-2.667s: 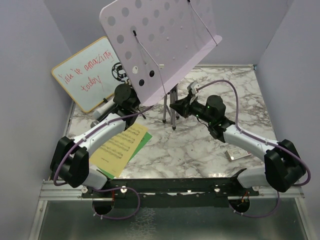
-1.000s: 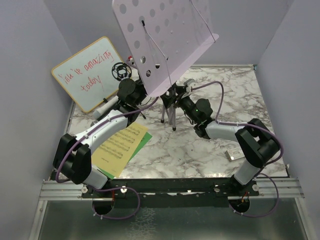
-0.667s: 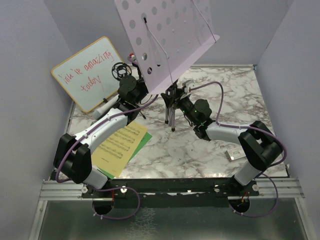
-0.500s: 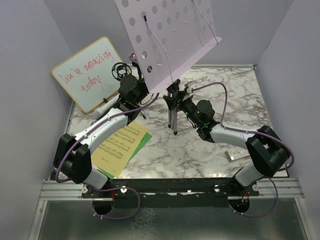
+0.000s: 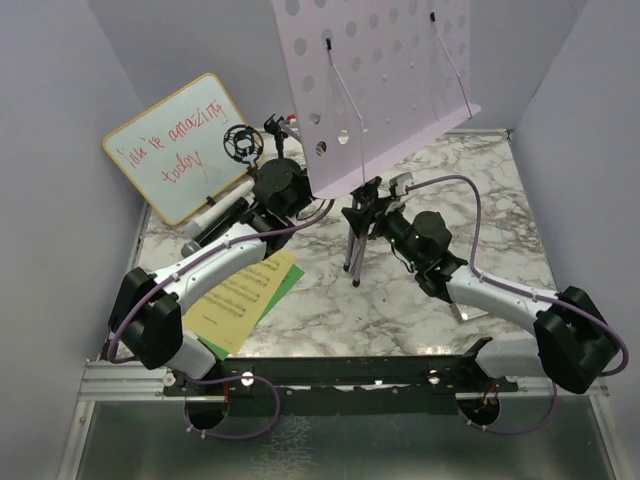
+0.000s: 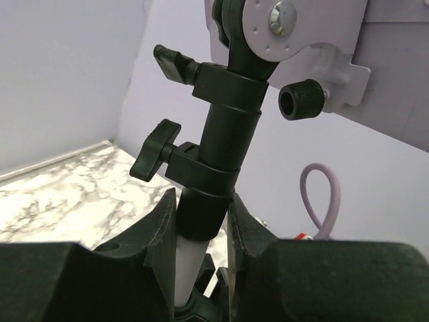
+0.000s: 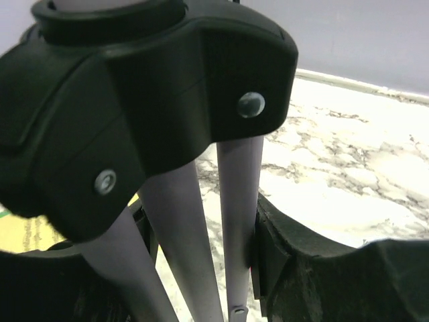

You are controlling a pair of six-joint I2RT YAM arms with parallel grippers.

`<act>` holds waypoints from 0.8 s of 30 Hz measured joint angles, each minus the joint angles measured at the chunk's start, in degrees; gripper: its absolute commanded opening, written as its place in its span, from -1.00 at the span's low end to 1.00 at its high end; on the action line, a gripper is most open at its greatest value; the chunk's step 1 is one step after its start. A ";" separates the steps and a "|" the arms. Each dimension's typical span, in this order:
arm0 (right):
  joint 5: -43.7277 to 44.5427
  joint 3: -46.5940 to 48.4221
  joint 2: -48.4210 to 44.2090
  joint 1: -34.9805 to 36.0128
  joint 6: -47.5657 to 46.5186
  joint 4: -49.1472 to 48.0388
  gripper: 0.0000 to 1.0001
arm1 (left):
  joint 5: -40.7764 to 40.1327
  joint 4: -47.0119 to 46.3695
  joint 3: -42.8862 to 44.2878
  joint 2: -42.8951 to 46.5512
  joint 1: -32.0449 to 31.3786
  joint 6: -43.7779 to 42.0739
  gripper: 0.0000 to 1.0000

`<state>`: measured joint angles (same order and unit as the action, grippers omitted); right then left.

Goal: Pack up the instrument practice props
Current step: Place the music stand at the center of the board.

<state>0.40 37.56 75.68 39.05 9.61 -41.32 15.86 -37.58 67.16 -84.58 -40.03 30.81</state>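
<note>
The lilac perforated music rack (image 5: 385,75) stands tall at the back centre, with its grey legs (image 5: 354,245) drawn together. My left gripper (image 5: 298,193) is shut on the rack's black post collar (image 6: 220,161), one finger (image 6: 163,225) on each side. My right gripper (image 5: 368,215) is shut round the folded legs (image 7: 236,215) just under the black hub (image 7: 154,80), with its right pad (image 7: 275,261) against a leg. Yellow (image 5: 238,298) and green (image 5: 290,282) music sheets lie at the front left. The black mic tripod with ring mount (image 5: 240,143) stands by the whiteboard. A microphone (image 5: 213,212) lies half hidden behind my left arm.
A wood-framed whiteboard with red writing (image 5: 175,148) leans at the back left. A small white device (image 5: 468,311) lies at the front right, mostly under my right arm. Lilac walls enclose the marble table (image 5: 500,200) on three sides.
The rack has shifted to the right. My right gripper has closed on the gathered legs. The left grip is unchanged.
</note>
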 measured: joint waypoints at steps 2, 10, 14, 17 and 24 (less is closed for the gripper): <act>-0.09 -1.51 -2.43 0.00 1.64 1.25 -0.23 | 0.22 0.00 0.24 -0.26 -1.40 0.02 -1.00; -0.76 -5.35 -12.07 0.28 8.98 10.32 -0.84 | -0.39 0.50 0.33 -0.92 -5.03 3.89 -1.00; -2.78 -5.44 -15.08 0.66 13.57 16.79 -0.97 | -2.14 2.73 0.00 -1.18 -5.11 8.04 -1.00; -4.22 -5.81 -16.55 0.81 17.18 20.44 -0.99 | -3.76 4.20 -0.52 -1.73 -5.09 10.93 -1.00; -5.68 -8.22 -19.87 1.36 24.30 26.25 -0.99 | -6.01 4.79 -3.28 -3.26 -5.11 17.00 -1.00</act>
<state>-5.28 29.34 55.81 40.40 33.91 -15.07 9.85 -32.80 63.88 -87.83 -45.15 47.81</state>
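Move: The centre of the board lies almost beneath both hands: from the left hand about 2 cm ahead, 5 cm to its left and 41 cm below; from the right hand some 2 cm ahead, 3 cm left and 24 cm below. The yellow sheet is about 10 cm back and 30 cm left of the left hand, and the mic tripod 14 cm ahead and 26 cm left of it, both down at board level. The left hand keeps its pinch on the music stand's upper post and the right hand still grips the folded legs below it. The right hand draws back about 9 cm, sinking as it goes, while the left eases back and right, then mainly down by some 6.5 cm. Both hands tip fingers-down by about 25 degrees, leaning the stand's top away from the robot and swinging its feet back. ##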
